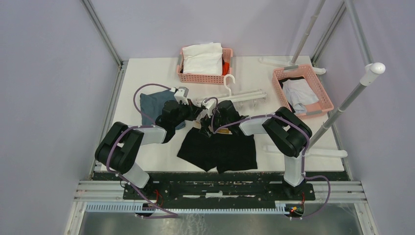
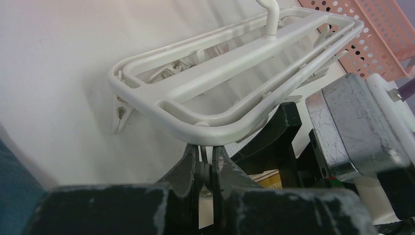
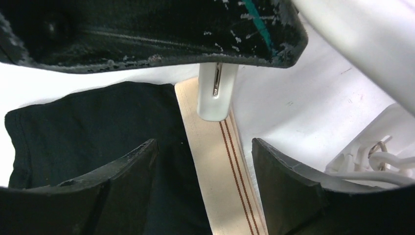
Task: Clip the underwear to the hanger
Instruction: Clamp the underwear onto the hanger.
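Observation:
The white hanger [image 1: 240, 97] is held up off the table by my left gripper and fills the upper left wrist view [image 2: 235, 73]. The black underwear [image 1: 220, 149] lies spread in front of it, its beige waistband [image 3: 215, 161] running up toward the hanger. My left gripper [image 2: 212, 159] is under the hanger's near rail, shut on a small white clip. In the right wrist view that clip [image 3: 216, 93] hangs with its tip over the waistband's end; whether it bites the fabric I cannot tell. My right gripper [image 3: 205, 161] stands open, one finger on each side of the waistband. Both grippers meet at the underwear's top edge [image 1: 205, 116].
A pink basket [image 1: 203, 78] holding a white garment stands at the back. A second pink basket [image 1: 324, 93] stands at the right. A folded blue-grey cloth [image 1: 150, 104] lies left of the left gripper. A slanted white rod [image 1: 342, 105] rises at the right edge.

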{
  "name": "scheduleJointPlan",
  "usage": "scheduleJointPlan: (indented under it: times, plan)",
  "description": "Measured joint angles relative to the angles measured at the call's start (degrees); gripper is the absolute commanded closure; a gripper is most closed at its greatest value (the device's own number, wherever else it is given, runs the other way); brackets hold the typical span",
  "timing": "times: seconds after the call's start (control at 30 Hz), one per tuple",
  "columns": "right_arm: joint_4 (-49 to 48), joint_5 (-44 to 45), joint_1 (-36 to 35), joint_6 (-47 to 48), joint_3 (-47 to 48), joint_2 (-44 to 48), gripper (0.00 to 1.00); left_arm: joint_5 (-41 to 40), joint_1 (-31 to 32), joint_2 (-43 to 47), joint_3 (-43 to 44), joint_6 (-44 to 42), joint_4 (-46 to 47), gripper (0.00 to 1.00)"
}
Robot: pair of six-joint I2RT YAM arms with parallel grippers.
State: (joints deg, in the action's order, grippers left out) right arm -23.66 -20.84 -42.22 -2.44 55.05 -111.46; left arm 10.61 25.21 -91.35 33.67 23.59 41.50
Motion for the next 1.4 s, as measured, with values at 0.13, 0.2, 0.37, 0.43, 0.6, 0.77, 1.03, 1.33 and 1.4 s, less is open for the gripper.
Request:
scheduleJointPlan:
  times: [0.13,0.2,0.37,0.43,0.6,0.77,1.03,1.33,1.4]
  plan:
    - [0.1,0.5,-0.2,0.4,0.0,0.0,0.4,0.0,0.0,0.0,0.0,0.0,0.3,0.97]
    - [0.2,0.9,-0.4,0.6,0.0,0.0,0.49,0.0,0.0,0.0,0.0,0.0,0.4,0.97]
    - [0.3,2.4,-1.2,1.4,-0.4,0.1,0.68,0.0,0.0,-0.2,0.0,0.0,0.5,0.97]
    - [0.2,3.2,-1.5,1.8,-1.3,0.7,0.76,0.0,0.0,-0.2,0.0,0.0,0.5,0.97]
    - [2.3,4.4,-1.7,3.5,-3.3,3.4,0.97,0.0,0.0,-0.2,0.0,0.0,0.6,0.97]
    - [6.0,5.4,-1.7,6.0,-4.1,7.9,1.0,0.0,0.0,-0.2,0.0,0.0,0.6,0.97]
    - [13.1,8.5,-2.0,12.3,-4.6,18.1,1.0,0.0,0.0,-0.2,0.0,0.0,0.6,0.97]
    - [20.0,15.1,-9.0,20.6,-6.6,23.2,1.0,0.0,-0.1,-0.2,0.0,0.0,0.6,0.97]
    - [20.0,17.0,-11.7,21.9,-8.7,23.7,0.99,0.0,-0.1,-0.2,0.0,0.0,0.6,0.97]
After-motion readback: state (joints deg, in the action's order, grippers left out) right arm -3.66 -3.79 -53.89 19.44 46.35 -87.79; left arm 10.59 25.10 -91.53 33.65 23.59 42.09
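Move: The left stretch of the underwear's waistband lies between the right hand's open fingers, about 1 cm back, 1 cm right and 2 cm below; the black cloth's middle is some 9 cm back and 7 cm right on the table. The hanger's middle is roughly 10 cm ahead, 10 cm right and 9 cm up. From the left hand, which grips the hanger's left end, that waistband stretch is about 6 cm back, 1 cm right and 9 cm down. Right fingers shut on the waistband, lift it about 7 cm, drifting right, then draw back about 5 cm. ##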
